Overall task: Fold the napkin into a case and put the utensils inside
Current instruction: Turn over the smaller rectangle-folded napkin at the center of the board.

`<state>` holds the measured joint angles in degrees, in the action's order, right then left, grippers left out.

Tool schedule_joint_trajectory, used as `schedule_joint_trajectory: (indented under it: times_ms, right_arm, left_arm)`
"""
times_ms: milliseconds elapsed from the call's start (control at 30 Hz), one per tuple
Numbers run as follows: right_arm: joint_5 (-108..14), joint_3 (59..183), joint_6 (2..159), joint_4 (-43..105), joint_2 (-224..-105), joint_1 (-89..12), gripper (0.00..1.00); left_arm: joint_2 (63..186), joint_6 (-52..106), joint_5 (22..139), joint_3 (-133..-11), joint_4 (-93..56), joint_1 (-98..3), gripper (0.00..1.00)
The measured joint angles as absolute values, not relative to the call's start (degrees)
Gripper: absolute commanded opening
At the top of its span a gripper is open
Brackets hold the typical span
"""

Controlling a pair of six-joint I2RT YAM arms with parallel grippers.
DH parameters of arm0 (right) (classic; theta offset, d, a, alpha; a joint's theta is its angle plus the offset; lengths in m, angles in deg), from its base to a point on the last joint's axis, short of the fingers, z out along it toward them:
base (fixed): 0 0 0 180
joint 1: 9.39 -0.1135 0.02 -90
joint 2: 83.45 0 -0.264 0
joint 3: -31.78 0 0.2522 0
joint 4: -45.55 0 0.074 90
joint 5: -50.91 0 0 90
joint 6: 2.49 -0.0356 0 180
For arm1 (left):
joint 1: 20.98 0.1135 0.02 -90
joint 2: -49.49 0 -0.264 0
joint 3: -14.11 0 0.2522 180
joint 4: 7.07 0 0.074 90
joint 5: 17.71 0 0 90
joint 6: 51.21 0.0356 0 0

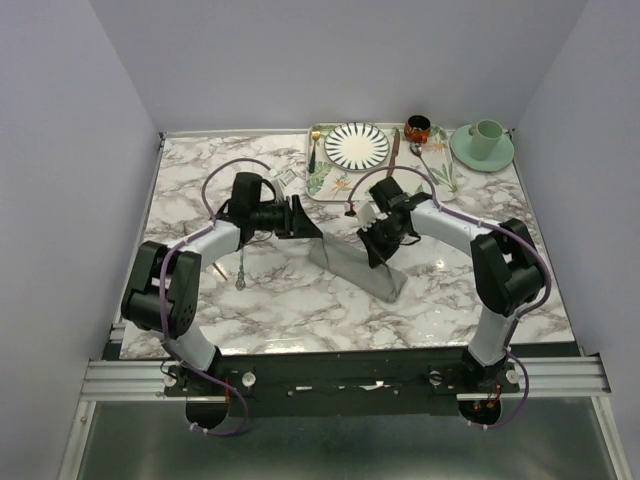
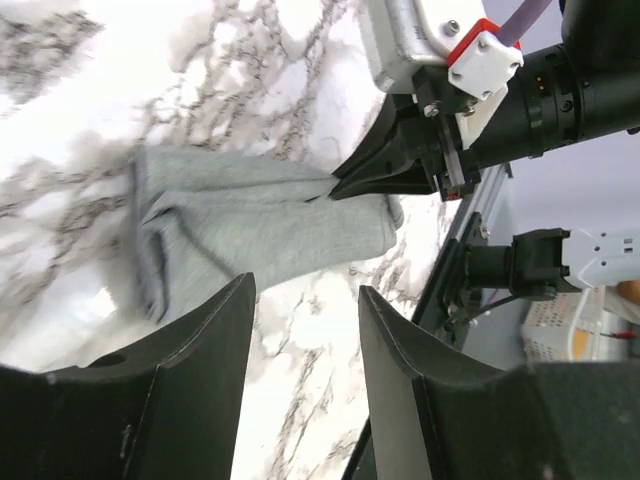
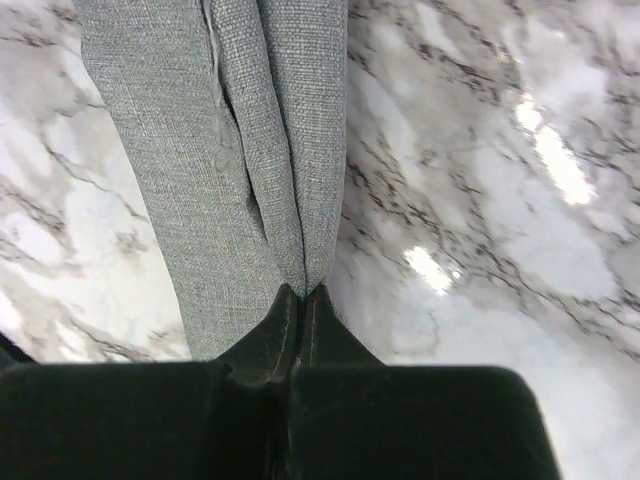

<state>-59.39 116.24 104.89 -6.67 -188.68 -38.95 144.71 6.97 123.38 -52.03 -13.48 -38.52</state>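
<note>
The grey napkin [image 1: 357, 266] lies folded into a long narrow strip, running diagonally across the middle of the marble table. My right gripper [image 3: 302, 292] is shut on a raised fold of the napkin [image 3: 200, 130] at its edge. The left wrist view shows the same pinch on the napkin [image 2: 260, 225]. My left gripper [image 2: 305, 300] hangs open above the strip's far-left end. A thin copper-pink fork [image 1: 241, 268] lies on the table by the left arm. The spoon [image 1: 432, 168] with the pale-green handle rests on the tray's right part.
At the back stands a leaf-patterned tray [image 1: 325, 182] with a striped plate [image 1: 357, 145], a gold fork [image 1: 315, 148] and a brown-handled knife [image 1: 396, 150]. A small dark cup [image 1: 417, 127] and a green cup on a saucer [image 1: 485, 140] sit to the right.
</note>
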Motion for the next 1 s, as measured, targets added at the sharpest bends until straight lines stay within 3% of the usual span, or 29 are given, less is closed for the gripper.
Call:
schedule_joint_trajectory:
  times_ms: [567,1000]
  right_arm:
    - [-39.7,115.9,114.1,0.7,-181.8,-39.8,0.01]
    - [-24.9,106.0,119.4,15.8,-177.6,-48.0,0.01]
  left_arm:
    - [136.4,16.3,121.8,-50.0,-26.6,-27.6,0.55]
    - [135.5,17.6,121.7,-49.4,-28.8,-24.2,0.55]
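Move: The right hand already pinches the folded napkin near its upper long edge, the napkin's middle some 5 cm to its left, 1 cm back and 2 cm below. The tray's middle is roughly 26 cm ahead and 1 cm right of this hand, the striped plate 30 cm ahead and 5 cm left. From the empty left hand, the napkin's middle lies about 11 cm right, 2 cm back and 11 cm below; the gold-bowled spoon is 20 cm left and 2 cm back. Forward and up goes the right hand, about 7 cm towards the tray and 5 cm higher, veering slightly right at first, and it keeps its pinch on the napkin while its downward fingers swing out forward by some 40 degrees. The left hand, already clear with fingers open, backs off leftward from the napkin by nearly 10 cm, towards the spoon, turning a little counter-clockwise. ##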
